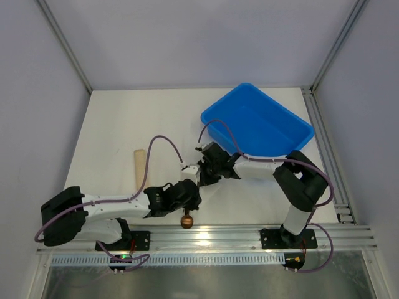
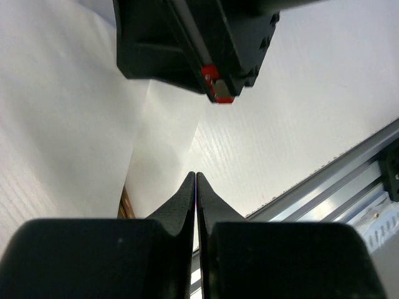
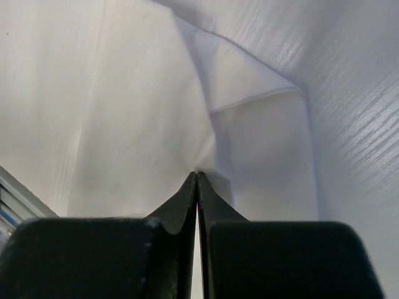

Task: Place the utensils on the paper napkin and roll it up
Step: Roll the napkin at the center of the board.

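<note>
The white paper napkin [image 3: 156, 112] lies creased and partly folded over on the white table. My right gripper [image 3: 197, 174] is shut with its tips pinching a pucker of the napkin. In the top view the right gripper [image 1: 209, 167] sits just above the left gripper [image 1: 189, 194], near the table's front middle. My left gripper [image 2: 196, 174] is shut, its tips above the table, and nothing shows between them. The spoon's round bronze bowl [image 1: 186, 220] pokes out by the front rail. A bronze sliver of utensil [image 2: 125, 205] peeks from under the napkin. The fork is hidden.
A blue plastic bin [image 1: 257, 124] stands at the back right, close behind the right arm. A tan cylinder [image 1: 139, 168] lies left of the left gripper. The metal rail [image 1: 249, 233] runs along the front edge, also in the left wrist view as the rail [image 2: 336, 180].
</note>
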You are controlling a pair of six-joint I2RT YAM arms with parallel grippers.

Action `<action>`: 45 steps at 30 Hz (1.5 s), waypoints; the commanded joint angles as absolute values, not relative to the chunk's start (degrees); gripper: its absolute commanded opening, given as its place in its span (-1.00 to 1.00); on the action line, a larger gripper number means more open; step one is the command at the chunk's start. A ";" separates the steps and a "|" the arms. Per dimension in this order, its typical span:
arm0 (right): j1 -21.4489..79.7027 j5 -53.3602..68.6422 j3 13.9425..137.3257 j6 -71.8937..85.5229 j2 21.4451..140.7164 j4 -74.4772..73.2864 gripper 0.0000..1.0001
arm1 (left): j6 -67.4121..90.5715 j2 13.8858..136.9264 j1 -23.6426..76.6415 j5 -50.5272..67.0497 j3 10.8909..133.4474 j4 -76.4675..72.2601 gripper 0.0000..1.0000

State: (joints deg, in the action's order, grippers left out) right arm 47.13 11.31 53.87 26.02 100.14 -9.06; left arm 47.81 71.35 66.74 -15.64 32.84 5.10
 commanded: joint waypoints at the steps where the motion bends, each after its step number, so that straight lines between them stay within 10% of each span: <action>1: 46.06 8.52 55.55 24.44 102.30 -9.76 -0.93 | 50.10 72.42 67.41 -19.24 32.43 5.45 -1.00; 45: 48.69 9.23 52.73 26.46 102.83 -7.82 -0.92 | 66.44 57.04 84.02 -26.10 26.11 23.29 -1.00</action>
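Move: The spoon bowl sticks out of the napkin's near end, about 5 cm back and 4 cm to the left of the shut left fingers, some 4 cm below. The folded napkin's middle lies about 4 cm ahead of that hand, straight on, also 4 cm below. From the right hand, still at the napkin's far part, the spoon bowl is roughly 13 cm back, 5 cm left and nearly level in height. The left hand, fingers still shut, hops back about 8 cm and left 5 cm, to just behind the spoon bowl. ##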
